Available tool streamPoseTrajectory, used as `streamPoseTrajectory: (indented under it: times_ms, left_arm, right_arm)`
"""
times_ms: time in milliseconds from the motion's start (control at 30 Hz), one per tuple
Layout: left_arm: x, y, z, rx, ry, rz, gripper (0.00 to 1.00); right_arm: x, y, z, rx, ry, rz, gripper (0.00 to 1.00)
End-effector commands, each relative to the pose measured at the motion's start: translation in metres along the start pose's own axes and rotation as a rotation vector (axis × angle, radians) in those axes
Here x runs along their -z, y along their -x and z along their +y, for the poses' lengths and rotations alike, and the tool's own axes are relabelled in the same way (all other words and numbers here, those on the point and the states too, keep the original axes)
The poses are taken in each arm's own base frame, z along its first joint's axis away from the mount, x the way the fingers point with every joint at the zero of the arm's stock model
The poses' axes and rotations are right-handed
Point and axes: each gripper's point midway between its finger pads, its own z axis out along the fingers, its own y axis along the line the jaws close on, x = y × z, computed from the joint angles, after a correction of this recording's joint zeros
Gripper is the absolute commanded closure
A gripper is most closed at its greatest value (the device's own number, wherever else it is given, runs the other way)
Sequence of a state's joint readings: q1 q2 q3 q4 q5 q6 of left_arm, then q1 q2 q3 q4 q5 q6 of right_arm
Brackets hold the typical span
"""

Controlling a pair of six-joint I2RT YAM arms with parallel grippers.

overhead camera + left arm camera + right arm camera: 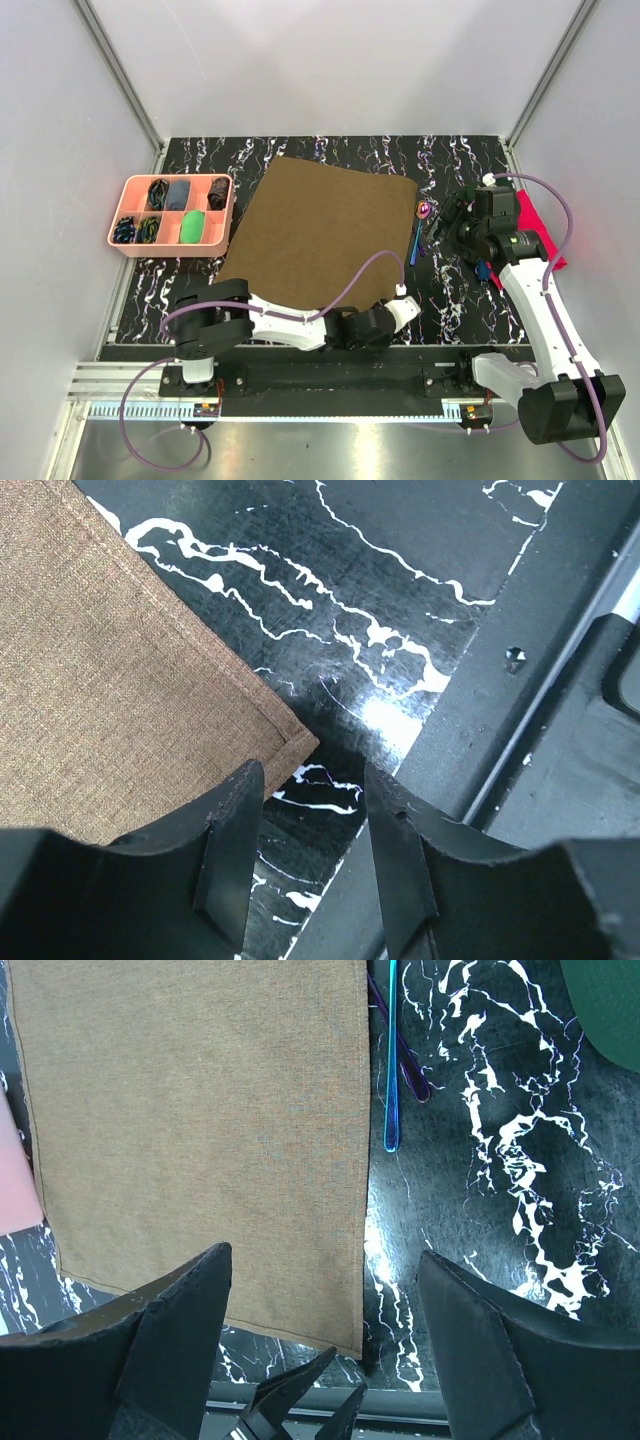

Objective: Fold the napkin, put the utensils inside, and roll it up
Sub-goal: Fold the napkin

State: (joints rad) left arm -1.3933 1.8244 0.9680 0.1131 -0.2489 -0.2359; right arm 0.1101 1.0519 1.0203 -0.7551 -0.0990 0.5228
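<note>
The olive-brown napkin (320, 230) lies flat and unfolded in the middle of the black marbled table. The utensils (420, 235) lie just right of it; a blue handle (390, 1070) and a purple one (408, 1065) show beside the napkin's (200, 1120) right edge. My left gripper (312, 772) is low at the napkin's near right corner (290, 742), jaws apart with that corner between them; it also shows from above (380, 315). My right gripper (325, 1252) hovers wide open to the right of the napkin, holding nothing, and sits beside the utensils (462, 225).
A pink compartment tray (228, 215) with several small items stands at the left. A red cloth (548, 240) lies at the right under the right arm, and a dark green cap (610, 1005) beside it. The table's near edge and metal rail (560, 740) run just behind the left gripper.
</note>
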Motion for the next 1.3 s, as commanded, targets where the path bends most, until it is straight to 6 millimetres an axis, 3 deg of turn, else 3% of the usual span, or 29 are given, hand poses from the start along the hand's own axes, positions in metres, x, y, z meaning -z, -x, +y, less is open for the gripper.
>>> streamPoseTrajectory:
  times_ms: [0,300,500,833,933,1133,1167,1267]
  left_arm:
    - [-0.007,0.033,-0.003,0.013,0.019,-0.111,0.54]
    - [-0.017,0.021,0.001,0.022,0.054,-0.076,0.59]
    - [-0.014,0.007,0.008,0.058,0.085,-0.049,0.7]
    - [-0.012,0.0,0.005,0.069,0.073,-0.007,0.99]
    - [-0.013,0.001,0.002,0.066,0.058,-0.004,1.0]
    - [0.008,0.032,-0.015,0.127,-0.044,-0.077,1.0]
    - [0.019,0.046,-0.018,0.143,-0.063,-0.111,1.0]
    - [0.039,0.064,-0.015,0.189,-0.08,-0.18,1.0]
  right_arm:
    - [0.001,-0.002,0.0,0.015,0.014,0.007,0.17]
    - [0.001,-0.004,0.0,0.018,0.021,0.01,0.17]
    - [0.001,-0.003,0.0,0.016,0.023,0.006,0.16]
    - [0.003,-0.002,0.002,0.016,0.029,0.005,0.16]
    - [0.002,-0.002,0.001,0.017,0.029,0.005,0.16]
    - [0.003,-0.001,0.001,0.017,0.028,-0.002,0.16]
    - [0.003,-0.002,0.001,0.019,0.028,-0.001,0.16]
    - [0.002,-0.002,0.001,0.018,0.027,0.002,0.16]
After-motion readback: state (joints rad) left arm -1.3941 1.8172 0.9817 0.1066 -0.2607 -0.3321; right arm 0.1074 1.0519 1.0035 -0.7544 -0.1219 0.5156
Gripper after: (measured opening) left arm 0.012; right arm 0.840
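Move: The napkin's near corner lies right in front of the left hand's half-open fingertips, about 1 cm ahead, 1 cm to the right and 1 cm below. The table's front edge runs some 3 cm behind the hand; the utensils lie roughly 22 cm ahead and 7 cm to its right, also just below. From the right hand the corner is some 16 cm back, 11 cm left and 18 cm below. The napkin's near corner is pinched by the left hand: it eases about 1 cm forward, slightly right and down, then shuts its half-open fingers fully on the cloth while turning some 5 degrees counter-clockwise. Still shut, it starts upward, about 1.5 cm, drawing back roughly 1 cm towards the table's front edge. ##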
